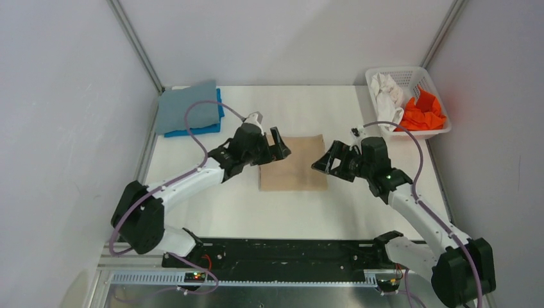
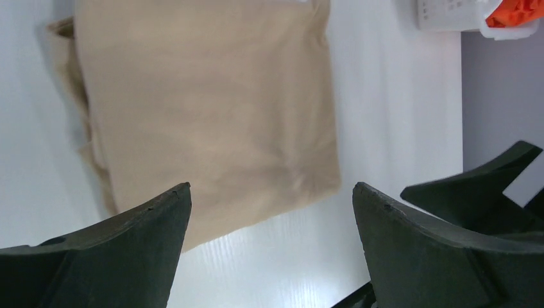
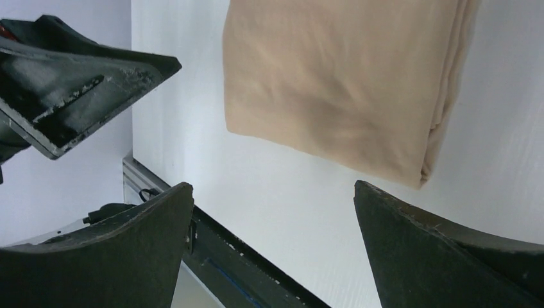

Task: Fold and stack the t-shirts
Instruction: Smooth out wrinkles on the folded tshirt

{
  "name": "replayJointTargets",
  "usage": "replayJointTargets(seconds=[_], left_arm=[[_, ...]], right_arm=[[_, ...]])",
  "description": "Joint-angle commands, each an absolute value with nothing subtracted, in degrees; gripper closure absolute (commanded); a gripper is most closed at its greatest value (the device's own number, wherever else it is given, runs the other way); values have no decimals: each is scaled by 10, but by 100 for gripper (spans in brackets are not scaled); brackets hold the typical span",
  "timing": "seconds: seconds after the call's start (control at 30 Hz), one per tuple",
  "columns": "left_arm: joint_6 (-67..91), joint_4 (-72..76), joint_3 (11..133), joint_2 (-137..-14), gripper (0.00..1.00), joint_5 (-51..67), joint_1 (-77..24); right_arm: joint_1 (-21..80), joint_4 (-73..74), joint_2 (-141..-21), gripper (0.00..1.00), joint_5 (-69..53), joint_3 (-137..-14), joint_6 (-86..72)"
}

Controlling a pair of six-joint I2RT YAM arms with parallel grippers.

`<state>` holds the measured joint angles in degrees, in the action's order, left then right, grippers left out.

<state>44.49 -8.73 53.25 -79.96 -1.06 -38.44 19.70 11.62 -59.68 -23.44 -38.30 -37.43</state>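
A folded tan t-shirt (image 1: 294,164) lies flat in the middle of the table, also filling the upper part of the left wrist view (image 2: 205,109) and the right wrist view (image 3: 340,83). My left gripper (image 1: 272,145) hovers open at the shirt's left edge, nothing between its fingers (image 2: 128,256). At the shirt's right edge my right gripper (image 1: 327,160) also stands open and empty. A grey-blue t-shirt (image 1: 187,106) lies folded on a bright blue one (image 1: 192,131) at the back left. White (image 1: 387,95) and orange (image 1: 425,113) t-shirts sit crumpled in the basket.
The white lattice basket (image 1: 409,74) stands at the back right corner, its edge also in the left wrist view (image 2: 449,16). Grey walls close in both sides. A black rail (image 1: 282,253) runs along the table's near edge between the arm bases.
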Motion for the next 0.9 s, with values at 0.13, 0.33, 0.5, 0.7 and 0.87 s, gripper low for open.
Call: replayJointTargets(seconds=[0.13,0.33,0.5,0.7,0.87], left_arm=[[442,-90,557,-926,0,-20,-394],[447,-89,541,-999,0,-48,-393],[428,-89,544,-966,0,-46,-395],[378,-107,536,-855,0,-127,-394],[352,-149,590,-901,0,-156,-351]], right_arm=[[194,195,-522,1,-154,-375,-359],[179,214,-492,1,-143,-368,-358],[164,224,-484,1,-145,-367,-347],[156,227,-468,1,-143,-360,-336],[150,229,-461,1,-137,-354,-328]])
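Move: The folded tan t-shirt lies below both open hands: its middle is about 5 cm right of the left hand, 2 cm ahead and some 13 cm down. From the right hand it is about 9 cm left, 5 cm ahead and 14 cm down. The grey-and-blue folded stack sits roughly 31 cm left and 19 cm ahead of the left hand; the laundry basket is about 29 cm right and 24 cm ahead of the right hand. Down to the left part of the tan t-shirt goes the left hand, fingers wide: a slight shift right, then a quick dip of about 11 cm with the fingers tipping down, a short stay low, and a climb of some 6 cm drifting left. The right hand, open and level, eases about 5 cm right, away from the t-shirt, turning slightly clockwise. Neither hand is seen touching at start or end. ##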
